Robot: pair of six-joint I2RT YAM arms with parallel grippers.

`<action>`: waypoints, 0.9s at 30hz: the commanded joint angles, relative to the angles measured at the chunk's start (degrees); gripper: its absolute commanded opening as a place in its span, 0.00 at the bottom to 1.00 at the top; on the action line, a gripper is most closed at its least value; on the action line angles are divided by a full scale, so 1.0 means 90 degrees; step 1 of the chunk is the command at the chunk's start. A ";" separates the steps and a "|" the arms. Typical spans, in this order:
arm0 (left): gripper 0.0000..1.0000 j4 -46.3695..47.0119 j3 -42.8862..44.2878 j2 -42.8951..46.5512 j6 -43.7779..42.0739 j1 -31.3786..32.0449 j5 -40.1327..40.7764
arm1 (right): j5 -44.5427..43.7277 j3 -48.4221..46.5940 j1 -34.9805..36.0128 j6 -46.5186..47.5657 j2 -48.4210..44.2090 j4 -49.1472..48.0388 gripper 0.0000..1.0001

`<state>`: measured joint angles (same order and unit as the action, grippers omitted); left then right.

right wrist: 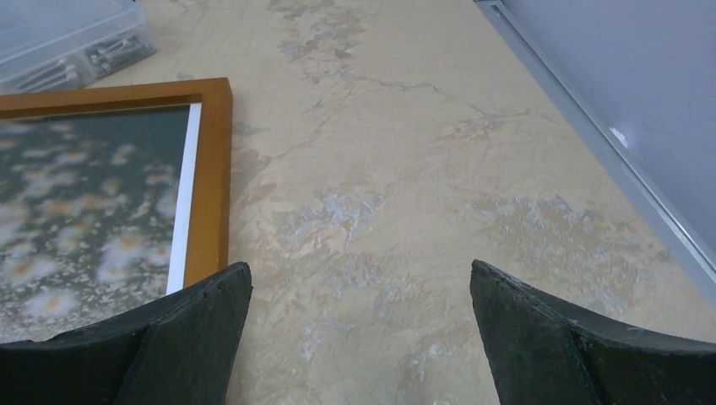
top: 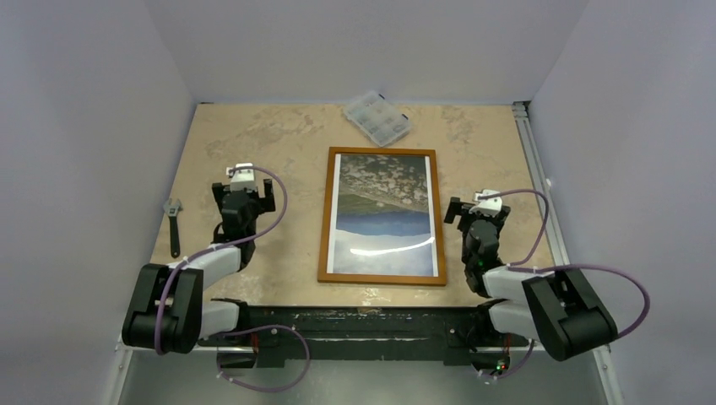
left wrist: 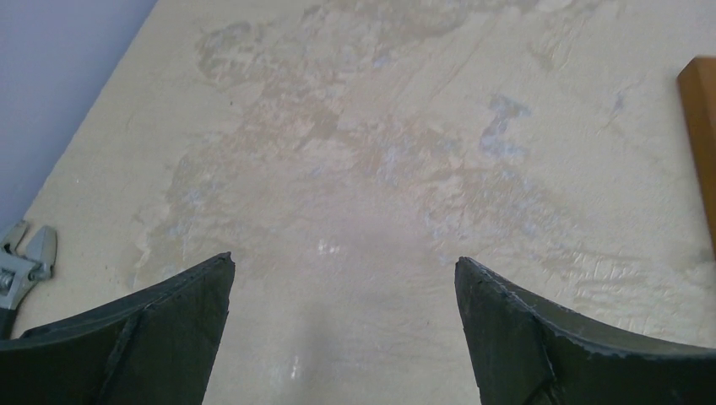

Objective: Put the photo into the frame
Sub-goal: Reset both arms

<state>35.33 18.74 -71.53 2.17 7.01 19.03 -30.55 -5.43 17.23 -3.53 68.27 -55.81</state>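
The orange-brown frame (top: 324, 215) lies flat in the middle of the table, long side running away from me. Inside its rails sits the photo (top: 384, 211), picture side up, with a mottled top, a dark blue band and a pale lower part. My left gripper (top: 247, 191) hangs open to the left of the frame, nothing between its fingers. On the frame's right side my right gripper (top: 474, 208) stands open and empty too. The left wrist view catches one frame rail (left wrist: 701, 126) at its right edge. The right wrist view shows the frame's far right corner (right wrist: 211, 152) and the photo (right wrist: 84, 202).
A small clear plastic compartment box (top: 376, 117) sits at the back, just beyond the frame. An adjustable wrench (top: 173, 224) lies near the table's left edge. A metal rail (top: 536, 169) runs along the right edge, and grey walls close in three sides.
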 commanded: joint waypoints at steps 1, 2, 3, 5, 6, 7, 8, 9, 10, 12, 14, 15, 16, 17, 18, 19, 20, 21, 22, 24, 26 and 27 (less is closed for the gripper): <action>1.00 0.1278 0.0099 -0.0203 -0.0212 -0.0134 -0.0454 | -0.0098 -0.0224 0.0009 0.0599 0.0651 -0.1854 0.98; 1.00 0.1194 0.0185 -0.0265 -0.0201 -0.0158 -0.0475 | -0.0108 -0.0308 0.0009 0.0766 0.0812 -0.1926 0.98; 1.00 0.1133 0.0269 -0.0366 -0.0199 -0.0170 -0.0498 | -0.0083 -0.0383 -0.0001 0.0758 0.0919 -0.1834 0.98; 1.00 0.0941 0.0377 -0.0426 -0.0188 -0.0180 -0.0528 | -0.0089 -0.0408 -0.0073 0.0825 0.1377 -0.2328 0.98; 1.00 0.0896 0.0379 -0.0386 -0.0180 -0.0190 -0.0533 | -0.0224 -0.0384 -0.0092 0.0836 0.1772 -0.2923 0.99; 1.00 0.1003 0.0347 -0.0395 -0.0181 -0.0192 -0.0522 | -0.0370 -0.0351 -0.0138 0.1015 0.2175 -0.3578 0.99; 1.00 0.1084 0.0307 -0.0417 -0.0183 -0.0192 -0.0509 | -0.0348 -0.0322 -0.0180 0.0906 0.2099 -0.3550 0.99; 1.00 0.1034 0.0315 -0.0408 -0.0176 -0.0192 -0.0490 | -0.0224 -0.0345 -0.0299 0.0572 0.1879 -0.2980 0.98; 1.00 0.1013 0.0336 -0.0406 -0.0159 -0.0192 -0.0476 | 0.0053 -0.0489 -0.0535 0.0189 0.1826 -0.2321 0.98; 1.00 0.0957 0.0374 -0.0420 -0.0163 -0.0193 -0.0499 | 0.0138 -0.0954 -0.0777 0.0287 0.2254 -0.2172 0.98; 1.00 0.0895 0.0418 -0.0425 -0.0159 -0.0202 -0.0521 | 0.0611 -0.1230 -0.1024 -0.0214 0.1939 -0.0932 0.98; 1.00 0.0911 0.0397 -0.0423 -0.0159 -0.0203 -0.0515 | 0.0639 -0.1240 -0.1071 -0.0099 0.2091 -0.1241 0.98; 1.00 0.0926 0.0392 -0.0429 -0.0154 -0.0202 -0.0513 | 0.0612 -0.1180 -0.1077 -0.0024 0.2092 -0.1445 0.99; 1.00 0.0928 0.0388 -0.0423 -0.0154 -0.0203 -0.0516 | 0.0611 -0.1209 -0.1079 -0.0198 0.1964 -0.0995 0.99; 1.00 0.0923 0.0388 -0.0413 -0.0154 -0.0210 -0.0508 | 0.0605 -0.1234 -0.1082 -0.0258 0.1944 -0.0937 0.99; 1.00 0.0911 0.0409 -0.0421 -0.0145 -0.0212 -0.0503 | 0.0560 -0.1178 -0.1081 -0.0158 0.2042 -0.1355 0.99; 1.00 0.0897 0.0429 -0.0435 -0.0144 -0.0212 -0.0503 | 0.0508 -0.1155 -0.1081 -0.0040 0.2097 -0.1489 0.99; 1.00 0.0867 0.0436 -0.0437 -0.0144 -0.0212 -0.0504 | 0.0533 -0.1184 -0.1081 -0.0118 0.2051 -0.1275 0.99; 1.00 0.0881 0.0425 -0.0425 -0.0144 -0.0212 -0.0503 | 0.0586 -0.1208 -0.1084 -0.0179 0.1993 -0.1104 0.99; 1.00 0.0907 0.0400 -0.0423 -0.0144 -0.0212 -0.0493 | 0.0583 -0.1200 -0.1081 -0.0158 0.2014 -0.1204 0.99; 1.00 0.1024 0.0328 -0.0399 -0.0156 -0.0212 -0.0589 | 0.0584 -0.1183 -0.1075 -0.0121 0.2052 -0.1318 0.99; 1.00 0.1211 0.0227 -0.0385 -0.0171 -0.0241 -0.0708 | 0.0583 -0.1188 -0.1076 -0.0143 0.2044 -0.1260 0.99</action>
<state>41.15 20.49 -75.31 1.23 5.63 15.18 -25.80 -15.64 7.70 -4.08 87.00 -65.98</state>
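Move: The framed photo lies on the table between my empty hands: its middle is some 24 cm to my right hand's left, level with it and about 11 cm lower. The plastic box is about 31 cm ahead of that hand and 25 cm left. From my left hand the framed photo's middle is roughly 35 cm right and 3 cm back, and the wrench lies 23 cm left and 8 cm back, all around 11 cm down. My right hand does most of the travelling: I take it about 5.5 cm forward over the bare table, first straight, then sheering off to the right by some 3 cm, away from the framed photo's edge, with a turn of about 5 degrees clockwise, and then I hold it there. My left hand just eases a couple of centimetres forward and slightly up early on, then holds. Both grippers stay wide open and empty. ##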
